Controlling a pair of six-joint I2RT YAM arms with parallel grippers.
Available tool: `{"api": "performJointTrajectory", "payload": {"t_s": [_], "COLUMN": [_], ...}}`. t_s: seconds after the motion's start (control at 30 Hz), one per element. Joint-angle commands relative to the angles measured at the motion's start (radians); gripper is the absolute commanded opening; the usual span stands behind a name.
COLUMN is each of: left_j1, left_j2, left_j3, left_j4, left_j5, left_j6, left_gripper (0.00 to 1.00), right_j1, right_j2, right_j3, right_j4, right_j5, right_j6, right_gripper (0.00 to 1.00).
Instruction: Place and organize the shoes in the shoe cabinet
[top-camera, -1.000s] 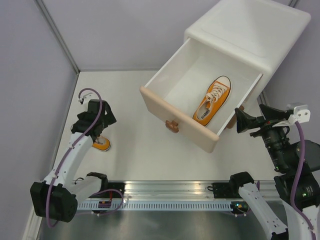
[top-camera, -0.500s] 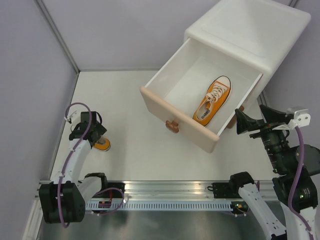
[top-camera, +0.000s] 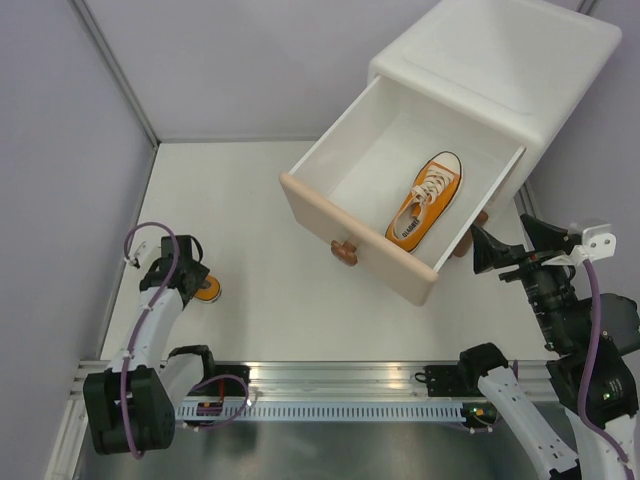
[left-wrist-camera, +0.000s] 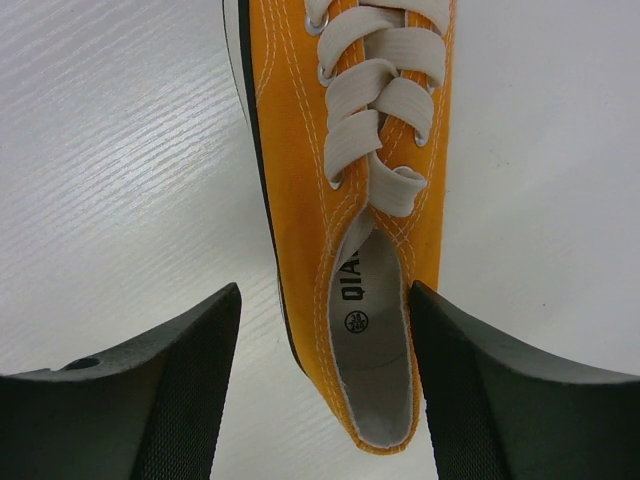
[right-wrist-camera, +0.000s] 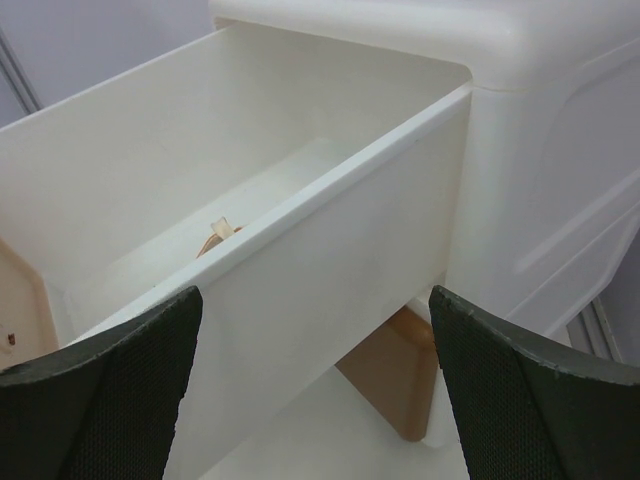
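One orange shoe (top-camera: 207, 290) lies on the white floor at the near left, seen close up in the left wrist view (left-wrist-camera: 345, 180) with white laces and its heel toward the camera. My left gripper (top-camera: 183, 274) (left-wrist-camera: 323, 290) straddles that heel, still open: the right finger is at the shoe's side, and there is a gap at the left finger. A second orange shoe (top-camera: 425, 200) lies in the pulled-out upper drawer (top-camera: 330, 215) of the shoe cabinet (top-camera: 500, 60). My right gripper (top-camera: 508, 250) (right-wrist-camera: 312, 300) hangs wide open beside the drawer's right wall, holding nothing.
The drawer's beige front carries a brown knob (top-camera: 344, 251). The brown lower drawer (right-wrist-camera: 395, 375) shows under the open one. Lilac walls enclose the floor on the left, back and right. A metal rail (top-camera: 330, 385) runs along the near edge.
My left arm has drawn back toward the near left and lowered over the floor shoe, with its jaws narrowing around the heel. The right gripper shifted only slightly and stays wide open.
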Motion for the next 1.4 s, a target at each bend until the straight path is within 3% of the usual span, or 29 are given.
{"api": "performJointTrajectory", "payload": {"t_s": [0.0, 0.2, 0.5, 0.93, 1.23, 1.37], "left_j1": [0.009, 0.007, 0.009, 0.009, 0.01, 0.01], "left_j2": [-0.061, -0.104, -0.106, 0.101, 0.158, 0.129], "left_j3": [-0.022, 0.058, 0.007, -0.023, -0.023, -0.011], "left_j4": [0.007, -0.072, -0.078, 0.071, 0.103, 0.102], "left_j5": [-0.008, -0.046, -0.074, 0.014, 0.02, 0.023], "left_j6": [-0.079, -0.064, -0.088, -0.065, -0.059, -0.029], "left_gripper": [0.72, 0.73, 0.55, 0.47, 0.23, 0.03], "right_j1": [0.016, 0.038, 0.062, 0.085, 0.089, 0.09], "right_j2": [-0.004, -0.003, -0.01, -0.021, -0.021, -0.021], "right_j3": [-0.014, -0.026, -0.038, -0.043, -0.05, -0.05], "right_j4": [-0.014, -0.005, 0.006, 0.001, 0.003, 0.003], "right_j5": [0.035, 0.044, 0.061, 0.086, 0.089, 0.092], "right_j6": [-0.03, -0.03, -0.04, -0.048, -0.048, -0.05], "right_gripper": [0.98, 0.98, 0.98, 0.98, 0.98, 0.98]}}
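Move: The last orange shoe lies just beneath my left hand, toe pointing forward and left. Its middle is roughly 5 cm ahead, 3 cm to the left and 4 cm below my fingers. Its heel end is some 6 cm to my right and 2 cm back. The table close around it is bare. From my right hand, waiting by the open drawer, the shoe is about 62 cm left, 10 cm ahead and 40 cm down. I lift my left hand 2 to 3 cm off the shoe and ease slightly back, narrowing the fingers. Then I sink about 6 cm, tipping the fingertips a little back towards me, one going inside the opening and one outside, and shut them to pinch the near side wall just behind the laces. My right hand lowers about 2 cm, staying open. ##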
